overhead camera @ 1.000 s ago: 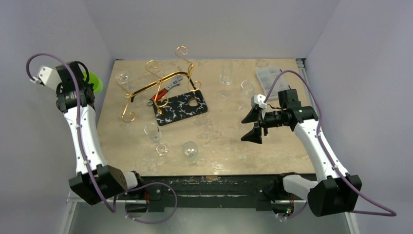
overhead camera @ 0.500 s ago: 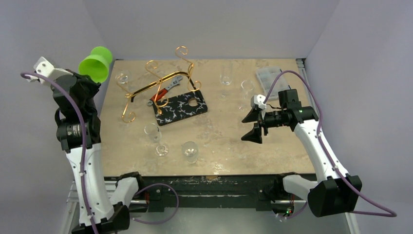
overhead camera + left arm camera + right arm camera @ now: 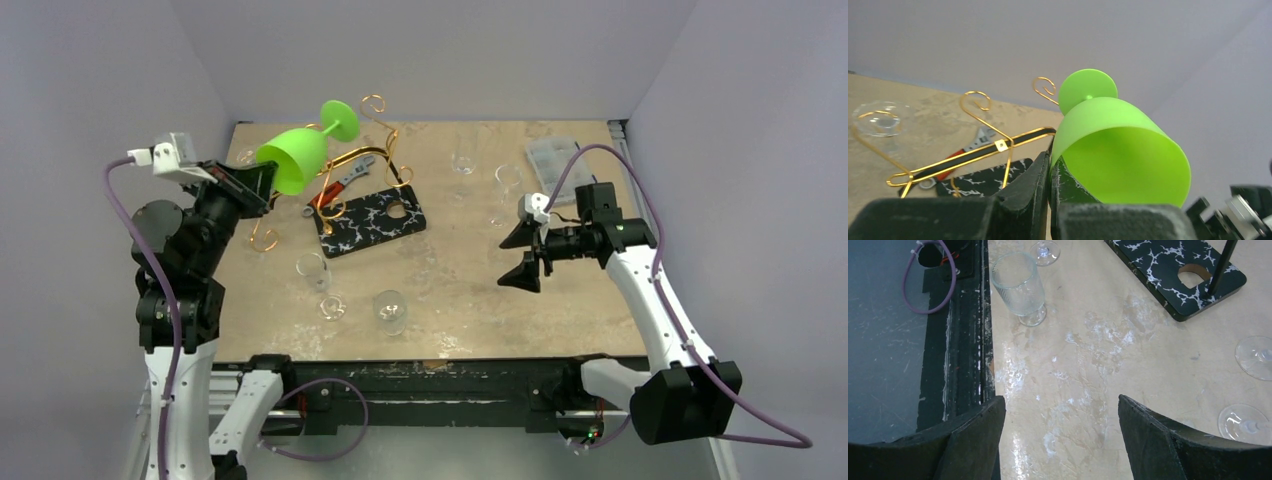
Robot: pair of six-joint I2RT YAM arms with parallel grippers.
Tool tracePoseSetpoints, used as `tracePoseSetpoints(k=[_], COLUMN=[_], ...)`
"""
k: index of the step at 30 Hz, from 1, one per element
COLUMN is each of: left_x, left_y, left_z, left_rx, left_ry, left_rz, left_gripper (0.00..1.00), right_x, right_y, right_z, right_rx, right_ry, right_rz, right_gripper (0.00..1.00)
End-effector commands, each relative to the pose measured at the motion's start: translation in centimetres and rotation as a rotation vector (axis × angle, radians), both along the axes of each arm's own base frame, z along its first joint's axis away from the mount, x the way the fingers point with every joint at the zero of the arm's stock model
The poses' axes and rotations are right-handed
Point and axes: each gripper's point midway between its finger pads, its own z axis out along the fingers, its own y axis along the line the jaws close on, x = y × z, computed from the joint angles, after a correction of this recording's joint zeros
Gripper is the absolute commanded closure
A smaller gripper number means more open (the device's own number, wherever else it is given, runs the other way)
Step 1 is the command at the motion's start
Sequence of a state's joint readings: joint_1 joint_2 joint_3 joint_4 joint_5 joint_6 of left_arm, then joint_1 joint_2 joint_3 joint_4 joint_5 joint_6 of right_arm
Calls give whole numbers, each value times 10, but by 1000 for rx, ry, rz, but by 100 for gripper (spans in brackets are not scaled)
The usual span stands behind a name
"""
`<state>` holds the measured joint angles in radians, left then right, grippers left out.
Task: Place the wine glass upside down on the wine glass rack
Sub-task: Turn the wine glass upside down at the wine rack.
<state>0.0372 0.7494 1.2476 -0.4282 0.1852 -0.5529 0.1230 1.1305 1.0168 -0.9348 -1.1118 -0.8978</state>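
Note:
The wine glass (image 3: 295, 155) is bright green plastic. It hangs in the air at the table's back left, tipped on its side, with its foot (image 3: 340, 115) pointing away over the rack. My left gripper (image 3: 262, 180) is shut on its rim, one finger inside the bowl and one outside. The left wrist view shows the wine glass bowl (image 3: 1118, 145) close up, pinched by the left gripper (image 3: 1050, 165). The wine glass rack (image 3: 330, 165) is gold wire with scroll loops; its bar (image 3: 983, 150) lies just beyond and below the glass. My right gripper (image 3: 522, 255) is open above the table (image 3: 1062, 410), holding nothing.
A black white-veined board (image 3: 372, 220) lies by the rack, with a red-handled wrench (image 3: 345, 180) behind it. Clear glasses stand at the front (image 3: 390, 310), front left (image 3: 313, 268), back (image 3: 463, 150) and right (image 3: 508, 182). A clear plastic box (image 3: 552, 155) sits at the back right.
My left arm has swung in from the far left edge toward the rack, carrying the green glass and tipping it over onto its side. The right arm has stayed put.

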Motion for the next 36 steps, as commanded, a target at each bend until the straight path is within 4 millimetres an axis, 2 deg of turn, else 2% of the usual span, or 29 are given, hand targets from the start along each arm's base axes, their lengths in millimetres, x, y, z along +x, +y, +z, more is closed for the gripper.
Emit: tracePoseSetpoints(k=[1,6,12,19,29,36], left_x=[-14,-19,-24,-20,-29,-33], left_y=[-42,-75,-108,-131,-161,-179], left_z=[8,-6,-16,-45,-58,-71], left_rx=[13,-10,3,-5,-54,-39], left_ry=[-105,-112,-109,-80,-95,-89], left_rz=[-201,-317,-407,-433,-473,-472], left_gripper=[100,100,100,100,100,100], right_x=[6,10,13,2,-11,-16], right_y=[-7,-17,-31,-34,-34,-38], right_z=[13,22,22,28,57,61], right_rx=[36,75,47,17,3,-25], right_ry=[-54,-62,-84,-94,-117,-121], right_rz=[-22,-66,-136,-158,-138,-151], right_gripper=[19,19,19,19,19,19])
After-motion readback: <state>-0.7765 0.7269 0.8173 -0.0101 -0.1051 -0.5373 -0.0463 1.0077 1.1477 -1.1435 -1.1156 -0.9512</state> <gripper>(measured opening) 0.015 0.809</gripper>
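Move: The green wine glass is already held by its bowl in the left hand, foot pointing ahead and to the right. The open right gripper lies about 42 cm right of the left hand, 5 cm back and 23 cm lower; the rack's top rail is some 15 cm ahead, 8 cm right and 20 cm below. From the right hand the glass is about 36 cm left, 10 cm ahead and 25 cm higher. The green wine glass, still pinched by its bowl in the left hand, is swept about 18 cm right and 9 cm down, drawing back slightly in front of the rack towards the open right gripper, while the wrist swings some 30 degrees clockwise. The right hand first edges right, then rises, its fingers staying wide open. ##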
